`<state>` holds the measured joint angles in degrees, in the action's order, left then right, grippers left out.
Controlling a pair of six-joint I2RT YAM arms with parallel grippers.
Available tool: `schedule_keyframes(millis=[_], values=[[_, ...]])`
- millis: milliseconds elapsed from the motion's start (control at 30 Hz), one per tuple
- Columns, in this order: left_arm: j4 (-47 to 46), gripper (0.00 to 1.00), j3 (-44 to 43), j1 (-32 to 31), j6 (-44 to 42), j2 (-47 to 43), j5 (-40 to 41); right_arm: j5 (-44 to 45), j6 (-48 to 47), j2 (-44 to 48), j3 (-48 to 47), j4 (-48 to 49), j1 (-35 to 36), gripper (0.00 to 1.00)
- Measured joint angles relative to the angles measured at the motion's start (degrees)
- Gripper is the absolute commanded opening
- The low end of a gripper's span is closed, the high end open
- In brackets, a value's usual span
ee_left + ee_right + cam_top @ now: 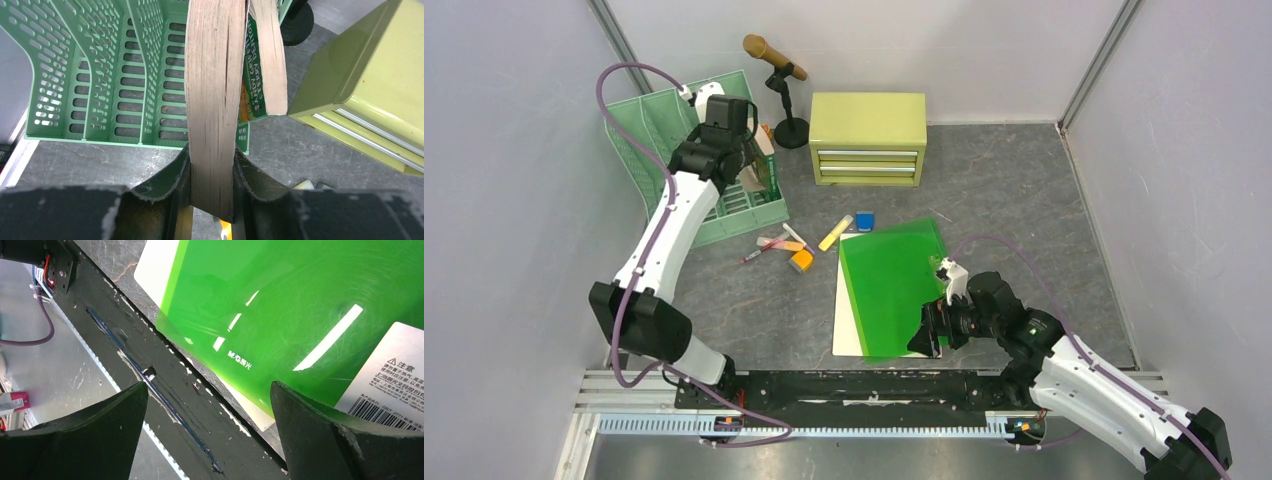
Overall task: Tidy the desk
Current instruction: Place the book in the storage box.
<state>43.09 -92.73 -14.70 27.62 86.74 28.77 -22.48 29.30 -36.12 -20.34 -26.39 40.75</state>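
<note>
On the dark grey desk (pixel 1004 200) stands a green file rack (pixel 664 120) at the back left. My left gripper (pixel 749 175) hangs over the rack's right end, shut on a thick book (pixel 212 90) held by its page edges; the jaws (pixel 211 165) press both sides of it. A second book (pixel 267 60) with an orange and green cover leans in the rack (pixel 100 75) beside it. My right gripper (pixel 929 335) stands open at the near edge of a green folder (pixel 894 285), fingers wide (pixel 210 387), nothing between them. White paper (pixel 157 265) lies under the folder (pixel 300 305).
A yellow-green two-drawer cabinet (pixel 869 138) stands at the back centre, with a microphone on a black stand (pixel 776 60) left of it. Pens, a yellow marker (pixel 835 233), an orange item (pixel 801 261) and a blue item (pixel 864 221) lie scattered mid-desk. Pale walls enclose the sides.
</note>
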Motion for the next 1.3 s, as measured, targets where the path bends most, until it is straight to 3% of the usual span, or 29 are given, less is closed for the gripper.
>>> schedule_keyframes(millis=[467,733,1000,1167,1300], values=[[-3.43,0.02,-0.26,0.94,1.70,7.67,-0.44,-0.24,0.09,0.20,1.42,-0.22,0.00,0.98],[-3.58,0.11,-1.09,2.01,1.68,11.50,-1.18,-0.44,0.20,0.07,1.42,-0.24,0.00,0.98],[-3.85,0.49,-1.29,2.73,1.11,12.02,-2.40,-0.52,0.68,0.20,1.53,-0.22,0.00,0.98],[-6.12,0.80,-2.97,3.39,0.11,12.04,-4.46,-0.85,0.94,-0.28,1.53,-0.09,0.00,0.98],[-7.74,0.96,-3.28,3.63,-0.20,11.58,-5.79,-1.27,1.01,-0.79,1.53,0.02,0.00,0.98]])
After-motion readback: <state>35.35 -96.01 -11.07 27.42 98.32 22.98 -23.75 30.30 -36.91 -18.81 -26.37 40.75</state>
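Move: The purple book, pinched by its near end in the left hand, is bound for the storage box's rightmost slot, whose middle lies about 7 cm ahead of this hand, straight in line, some 16 cm below. The green book stands there already, 8 cm ahead and 4 cm right; the microphone stand is 12 cm ahead, 11 right, the yellow cabinet 8 ahead, 22 right. From the right hand the slot is roughly 35 cm ahead and 33 left. The purple book is lowered into the rightmost slot beside the green one, the left hand taking it about 7 cm down and 4–5 cm forward while its fingers tip slightly downward. After a brief near-stop, the fingers open wide to let go, and the emptied hand lifts some 2.5 cm while easing a little farther forward. ##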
